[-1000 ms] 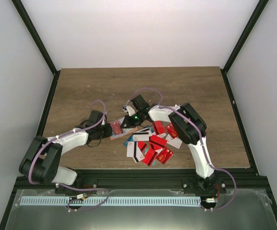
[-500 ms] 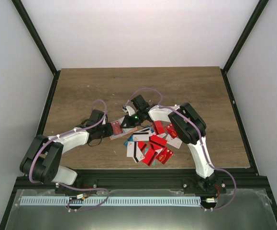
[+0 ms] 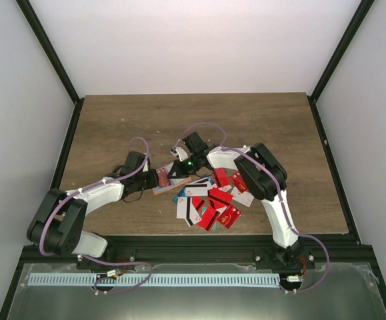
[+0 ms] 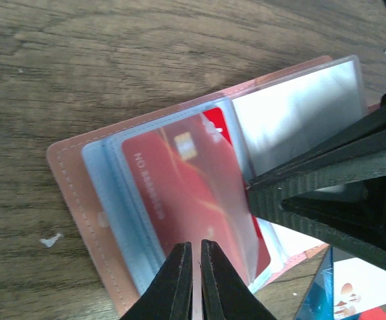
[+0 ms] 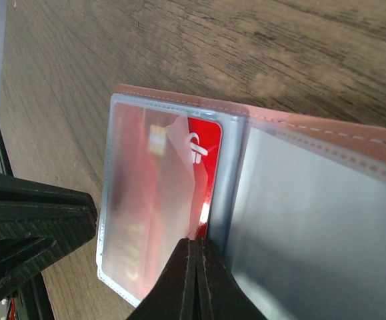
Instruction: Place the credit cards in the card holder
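Note:
The salmon card holder (image 4: 66, 180) lies open on the wood, its clear sleeves fanned out. A red credit card (image 4: 179, 180) with a gold chip sits partly inside one sleeve. My left gripper (image 4: 194, 248) is shut on that card's near edge. My right gripper (image 5: 196, 243) is shut on the thin edge of the clear sleeve (image 5: 173, 173), beside the red card (image 5: 203, 153). In the top view both grippers, left (image 3: 149, 179) and right (image 3: 174, 172), meet over the holder (image 3: 161, 191). The other credit cards (image 3: 213, 200) lie in a loose pile just right of it.
An empty clear sleeve (image 5: 313, 233) spreads to the right of the held one. A blue card (image 4: 319, 293) and a white card (image 4: 369, 280) lie by the holder's near corner. The right gripper's black fingers (image 4: 326, 167) crowd the holder's right side.

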Controlling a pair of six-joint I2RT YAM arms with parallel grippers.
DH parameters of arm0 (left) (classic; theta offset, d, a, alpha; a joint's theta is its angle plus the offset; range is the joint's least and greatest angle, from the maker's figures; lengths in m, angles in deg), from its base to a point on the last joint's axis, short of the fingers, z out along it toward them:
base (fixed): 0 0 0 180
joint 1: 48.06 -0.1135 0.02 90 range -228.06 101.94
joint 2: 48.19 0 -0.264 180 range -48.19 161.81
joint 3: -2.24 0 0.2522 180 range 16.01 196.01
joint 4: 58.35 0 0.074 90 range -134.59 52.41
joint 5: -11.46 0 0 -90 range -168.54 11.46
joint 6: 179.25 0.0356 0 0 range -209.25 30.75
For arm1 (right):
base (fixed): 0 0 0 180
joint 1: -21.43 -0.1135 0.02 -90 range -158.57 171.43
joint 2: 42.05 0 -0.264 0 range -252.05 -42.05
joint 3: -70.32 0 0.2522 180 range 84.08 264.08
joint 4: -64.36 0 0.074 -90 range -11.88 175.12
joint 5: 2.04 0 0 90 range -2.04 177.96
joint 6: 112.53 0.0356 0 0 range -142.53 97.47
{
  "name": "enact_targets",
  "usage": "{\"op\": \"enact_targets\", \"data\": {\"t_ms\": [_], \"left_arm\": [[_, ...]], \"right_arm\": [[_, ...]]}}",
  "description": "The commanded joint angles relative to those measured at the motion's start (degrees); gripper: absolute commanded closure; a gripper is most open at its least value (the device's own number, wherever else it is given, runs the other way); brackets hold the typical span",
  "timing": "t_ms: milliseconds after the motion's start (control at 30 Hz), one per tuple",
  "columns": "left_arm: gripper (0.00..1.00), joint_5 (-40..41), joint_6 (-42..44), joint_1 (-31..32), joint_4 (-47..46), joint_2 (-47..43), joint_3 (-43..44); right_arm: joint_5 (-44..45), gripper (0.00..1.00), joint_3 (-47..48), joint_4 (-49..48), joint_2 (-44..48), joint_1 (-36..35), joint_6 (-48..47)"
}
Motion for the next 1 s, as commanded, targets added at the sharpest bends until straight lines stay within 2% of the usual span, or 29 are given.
{"op": "enact_targets", "data": {"t_ms": [0,233,400,533,700,767,967], "left_arm": [[0.93,-2.1,0.0,0.4,-3.0,-0.5,1.2],[0.93,-1.9,-0.4,0.7,-2.7,-0.6,2.2],[0.92,3.1,-1.3,0.7,2.2,-2.2,2.4],[0.86,5.7,-2.3,0.7,3.2,-2.8,1.1],[0.68,3.9,-2.8,0.6,0.2,-1.9,-0.3],[0.64,3.3,-2.9,0.7,-0.8,-1.4,-0.5],[0.62,2.5,-3.0,0.7,-2.1,0.1,-0.6]], "right_arm": [[2.3,0.99,0.0,1.8,-3.7,-0.7,-0.9],[1.0,0.99,-0.4,1.2,-3.7,-0.4,-0.5],[0.8,0.99,-0.6,0.8,-3.9,-0.2,-0.5],[0.7,0.99,-0.6,0.9,-4.0,-0.2,-0.5],[0.6,0.99,-0.6,0.8,-4.1,-0.2,-0.4],[0.6,0.99,-0.6,0.8,-4.0,-0.2,-0.4],[0.7,0.99,-0.7,0.9,-4.0,-0.2,-0.5]]}}
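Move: The red card, already mostly inside the clear pocket of the opened holder, lies just below the left fingertips, its middle about 2 cm ahead, 1 cm to the right and 1 cm down. The holder's empty sleeve is some 8 cm right and 3 cm ahead of that hand; the blue card is roughly 7 cm right and 4 cm back. From the right hand, the red card's middle is about 3 cm left, level fore and aft, and 1 cm below. Over the red card's pocket, the left hand first eases right and up by about 1 cm each, then turns back about 2 cm to the left and sinks again by some 1 cm, opening its nearly shut fingers to roughly a third and leaving them spread over the pocket. The right hand stays in place, still holding its shut fingertips against the card's exposed inner edge. ##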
